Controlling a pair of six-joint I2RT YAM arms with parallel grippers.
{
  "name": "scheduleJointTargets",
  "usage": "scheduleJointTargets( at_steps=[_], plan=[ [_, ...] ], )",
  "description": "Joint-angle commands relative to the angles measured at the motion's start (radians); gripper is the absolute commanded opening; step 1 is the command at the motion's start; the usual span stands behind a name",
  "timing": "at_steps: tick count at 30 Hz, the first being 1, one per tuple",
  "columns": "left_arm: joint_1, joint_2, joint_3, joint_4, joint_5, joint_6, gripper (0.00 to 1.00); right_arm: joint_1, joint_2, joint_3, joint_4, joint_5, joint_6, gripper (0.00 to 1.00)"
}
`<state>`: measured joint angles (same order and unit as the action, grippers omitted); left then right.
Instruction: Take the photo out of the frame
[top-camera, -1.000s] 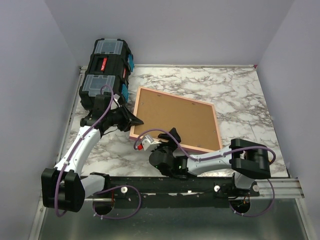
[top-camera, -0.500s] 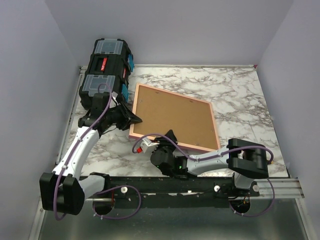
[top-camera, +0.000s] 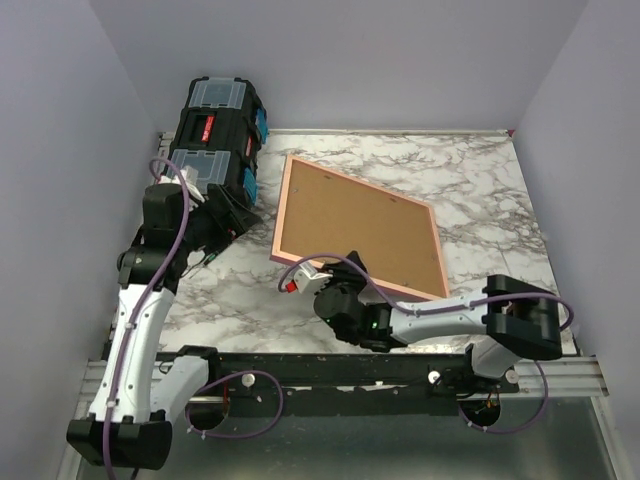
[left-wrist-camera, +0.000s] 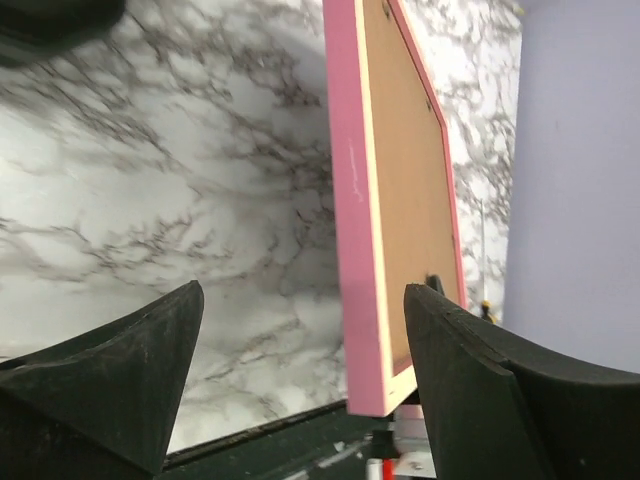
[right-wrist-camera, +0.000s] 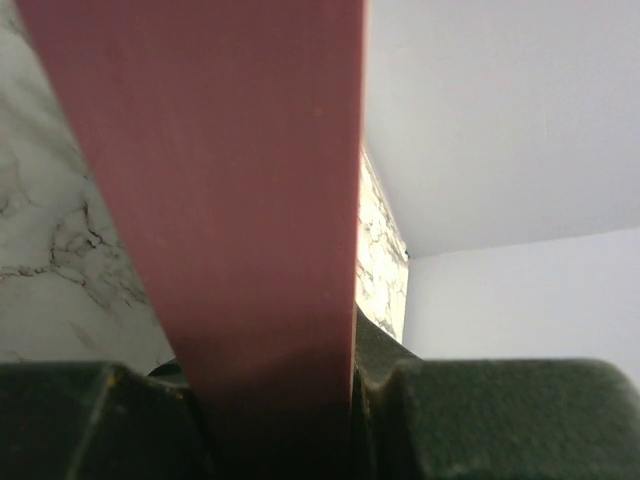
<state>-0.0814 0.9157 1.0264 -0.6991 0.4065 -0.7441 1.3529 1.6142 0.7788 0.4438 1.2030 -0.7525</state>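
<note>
The frame (top-camera: 360, 235) lies cork-brown back up on the marble table, pink rim around it. My right gripper (top-camera: 318, 275) is shut on its near-left edge; in the right wrist view the pink edge (right-wrist-camera: 220, 200) fills the gap between the jaws of the gripper (right-wrist-camera: 270, 400). My left gripper (top-camera: 235, 215) is open and empty, left of the frame beside the toolbox. In the left wrist view the frame's pink side (left-wrist-camera: 350, 200) shows edge-on ahead of the open gripper (left-wrist-camera: 300, 300), apart from both fingers. The photo is hidden.
A black toolbox (top-camera: 215, 130) with clear lids and blue latches stands at the back left, close behind the left gripper. Bare marble table (top-camera: 480, 190) lies right of and behind the frame. Lilac walls close in both sides and the back.
My left arm has pulled back from the frame's left edge toward the toolbox and risen. The frame has shifted a little right and away in the right gripper's hold.
</note>
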Motion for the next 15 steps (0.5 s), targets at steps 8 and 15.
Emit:
scheduleJointTargets(
  at_steps=[8,15],
  plan=[
    [0.038,-0.187,0.166,-0.178,-0.241,0.189,0.84,-0.003,-0.171,0.286,-0.526,-0.101,0.3,0.01],
    [0.039,-0.217,0.166,-0.187,-0.282,0.198,0.84,-0.003,-0.228,0.583,-0.832,-0.32,0.474,0.01]
  ],
)
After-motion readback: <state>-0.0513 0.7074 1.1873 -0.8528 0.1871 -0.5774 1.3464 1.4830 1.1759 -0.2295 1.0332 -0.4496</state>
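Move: The frame, its near edge still pinched by the right hand, has its middle about 13 cm ahead, 3 cm to the right and some 5 cm below that hand. From the freed left hand, the frame's middle lies roughly 8 cm ahead, 27 cm right and 14 cm lower. The near toolbox stands about 17 cm ahead, 10 cm left and 17 cm below the left hand; the screwdriver lies some 5 cm ahead, 12 cm left and 25 cm below. The frame is hoisted by its near edge: the right hand keeps its pinch and rises about 8.5 cm, speeding up and easing left later on, while its left side rolls up and its fingers tip down. The left hand, already clear and wide open, backs off up, left and back, away from the frame's left side, its fingers tilting up some 15 degrees. ##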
